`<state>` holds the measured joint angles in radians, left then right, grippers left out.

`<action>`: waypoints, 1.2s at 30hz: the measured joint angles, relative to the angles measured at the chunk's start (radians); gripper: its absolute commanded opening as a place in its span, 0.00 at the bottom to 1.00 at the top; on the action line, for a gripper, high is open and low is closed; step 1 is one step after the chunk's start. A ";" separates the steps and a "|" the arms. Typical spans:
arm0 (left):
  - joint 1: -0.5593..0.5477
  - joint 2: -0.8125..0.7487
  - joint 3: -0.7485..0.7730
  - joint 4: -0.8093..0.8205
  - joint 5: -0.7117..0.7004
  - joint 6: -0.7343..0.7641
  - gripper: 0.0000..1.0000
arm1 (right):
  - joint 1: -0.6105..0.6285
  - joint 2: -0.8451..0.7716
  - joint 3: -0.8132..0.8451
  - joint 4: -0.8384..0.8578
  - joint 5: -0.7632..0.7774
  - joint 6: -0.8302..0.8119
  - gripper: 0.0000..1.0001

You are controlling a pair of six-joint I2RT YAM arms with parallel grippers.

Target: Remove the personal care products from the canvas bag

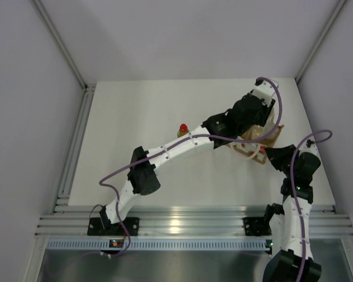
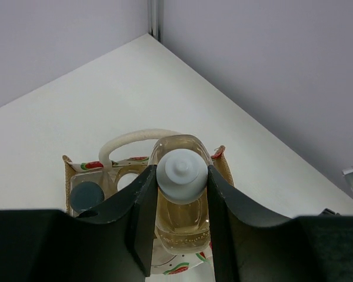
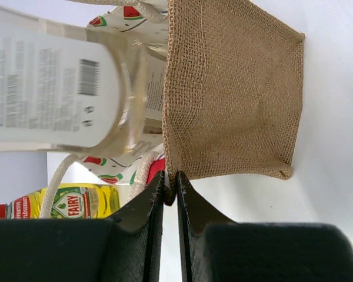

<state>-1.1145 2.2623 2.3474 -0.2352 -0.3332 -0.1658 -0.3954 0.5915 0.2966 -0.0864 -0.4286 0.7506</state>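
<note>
My left gripper [image 2: 181, 171] is shut on the white cap of an amber bottle [image 2: 182, 226], holding it upright over the mouth of the canvas bag [image 2: 82, 167]. Inside the bag I see a dark cap [image 2: 86, 197] and a white cap [image 2: 127, 180]. In the right wrist view the held bottle [image 3: 47, 88] shows its white label, raised partly above the burlap bag [image 3: 235, 100]. My right gripper [image 3: 172, 189] is shut on the bag's rim. A yellow bottle with a red cap [image 1: 182, 129] stands on the table left of the bag [image 1: 272, 134].
The bag sits on the table's right side, about midway between front and back, close to the right wall [image 1: 335, 94]. Its pale rope handle [image 2: 135, 138] loops up behind the held bottle. The left arm [image 1: 176, 147] stretches across the table's middle; the yellow bottle [image 3: 76, 202] is beside it.
</note>
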 measured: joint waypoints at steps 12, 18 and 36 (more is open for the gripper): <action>-0.006 -0.167 -0.087 -0.011 -0.027 0.026 0.00 | 0.000 0.000 0.000 0.000 0.008 0.000 0.10; -0.006 -0.266 -0.162 -0.015 -0.074 0.068 0.00 | 0.000 0.000 0.000 0.000 0.008 -0.001 0.10; 0.233 -0.538 -0.520 -0.011 -0.187 0.035 0.00 | 0.000 -0.007 0.000 -0.003 0.016 -0.001 0.10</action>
<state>-0.8810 1.7245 1.8271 -0.2462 -0.5205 -0.1307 -0.3950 0.5846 0.2966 -0.0895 -0.4129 0.7498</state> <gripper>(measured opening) 0.399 0.103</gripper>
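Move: Hanging from the left fingers by its white cap is a bottle already raised above the canvas bag, whose middle lies some 24 cm below, 1 cm ahead and 3 cm to the left. The standing yellow bottle with the red cap, by the open table being headed for, is about 30 cm left and 3 cm back, 22 cm lower; the dark-capped bottle in the bag is 6 cm ahead and 7 cm left. From the right hand the yellow bottle lies about 38 cm left, 3 cm ahead, 4 cm lower. Carrying the bottle by its pinched white cap, the left hand climbs about 10 cm and drifts slightly back, then speeds away from the bag, some 22 cm left in all, towards the yellow bottle. Near the end it also swings forward and starts to sink, the wrist turning about 25 degrees counter-clockwise; the right hand stays still, keeping its pinch on the bag's near edge. ##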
